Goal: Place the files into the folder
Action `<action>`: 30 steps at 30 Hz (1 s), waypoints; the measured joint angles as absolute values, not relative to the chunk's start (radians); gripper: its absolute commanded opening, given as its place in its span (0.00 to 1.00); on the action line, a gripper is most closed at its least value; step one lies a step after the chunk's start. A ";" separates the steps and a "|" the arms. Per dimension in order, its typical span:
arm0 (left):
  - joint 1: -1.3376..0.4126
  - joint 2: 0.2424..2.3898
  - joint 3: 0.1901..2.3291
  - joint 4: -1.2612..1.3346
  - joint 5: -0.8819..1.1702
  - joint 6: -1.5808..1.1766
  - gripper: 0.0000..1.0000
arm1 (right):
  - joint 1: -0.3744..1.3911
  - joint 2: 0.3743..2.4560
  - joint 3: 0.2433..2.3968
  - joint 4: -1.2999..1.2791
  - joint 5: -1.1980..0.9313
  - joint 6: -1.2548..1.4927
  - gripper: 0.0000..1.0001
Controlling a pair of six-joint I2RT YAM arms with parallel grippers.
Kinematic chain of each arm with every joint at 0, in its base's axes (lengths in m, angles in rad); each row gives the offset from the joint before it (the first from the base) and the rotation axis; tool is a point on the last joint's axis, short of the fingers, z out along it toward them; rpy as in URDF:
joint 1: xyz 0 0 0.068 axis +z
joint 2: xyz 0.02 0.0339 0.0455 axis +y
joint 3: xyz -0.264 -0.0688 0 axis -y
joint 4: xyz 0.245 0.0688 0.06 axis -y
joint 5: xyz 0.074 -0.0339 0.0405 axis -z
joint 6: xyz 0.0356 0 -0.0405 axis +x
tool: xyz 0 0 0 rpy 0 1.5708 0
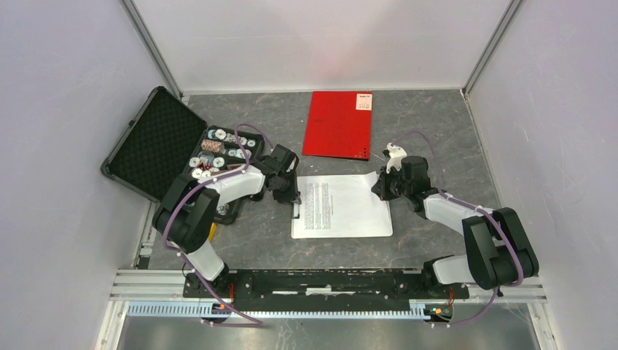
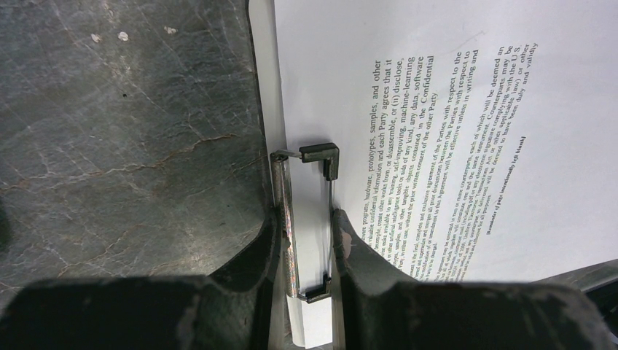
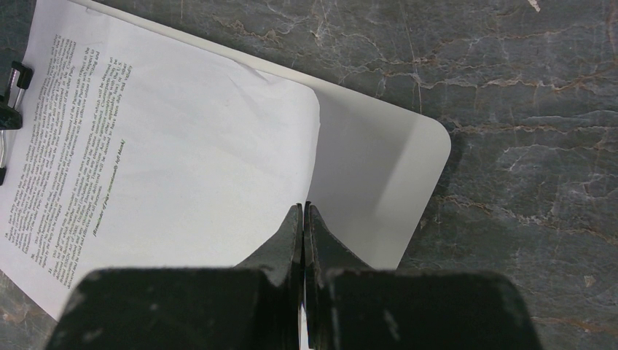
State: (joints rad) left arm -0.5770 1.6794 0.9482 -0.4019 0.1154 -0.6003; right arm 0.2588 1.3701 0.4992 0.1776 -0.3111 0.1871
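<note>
The files (image 1: 339, 204) are printed white sheets lying on a white clipboard (image 1: 342, 235) at the table's centre. My left gripper (image 2: 307, 217) is shut on the clipboard's metal clip (image 2: 321, 153) at the sheets' left end, one finger on each side of the wire. My right gripper (image 3: 304, 208) is shut on the right edge of the files (image 3: 182, 146), which is lifted slightly and casts a shadow on the bare clipboard (image 3: 386, 168). The red folder (image 1: 337, 124) lies closed at the back centre, apart from both grippers.
An open black foam-lined case (image 1: 157, 142) holding several spools and rolls sits at the back left, close behind my left arm. White walls enclose the grey marbled table (image 1: 437, 138) on three sides.
</note>
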 measured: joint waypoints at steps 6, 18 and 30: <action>-0.577 1.679 0.947 -0.398 0.117 -0.600 0.02 | 0.259 1.370 0.499 0.179 -0.310 0.196 0.00; -0.577 1.679 0.945 -0.390 0.120 -0.600 0.02 | 0.259 1.370 0.495 0.192 -0.304 0.221 0.21; -0.577 1.681 0.944 -0.382 0.126 -0.600 0.02 | 0.259 1.306 0.500 0.133 -0.252 0.230 0.48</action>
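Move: The right hand's closed fingertips hold the right edge of the sheets, right at the hand point. From this hand the metal clip is some 25 cm left and 4 cm back, the white board's middle about 11 cm left and 5 cm back, and the red folder about 13 cm left and 27 cm ahead, 3 cm lower. The left hand has the clip between its fingers; from it the held sheet edge lies about 25 cm right and 4 cm ahead. The right fingers let go of the sheets' edge, opening steadily from shut to not quite half wide after a brief hold. As they spread, the hand eases about 1 cm right, then lifts roughly 1 cm with a slight clockwise turn, staying astride the edge. The left hand keeps its grip on the metal clip, all but still. ##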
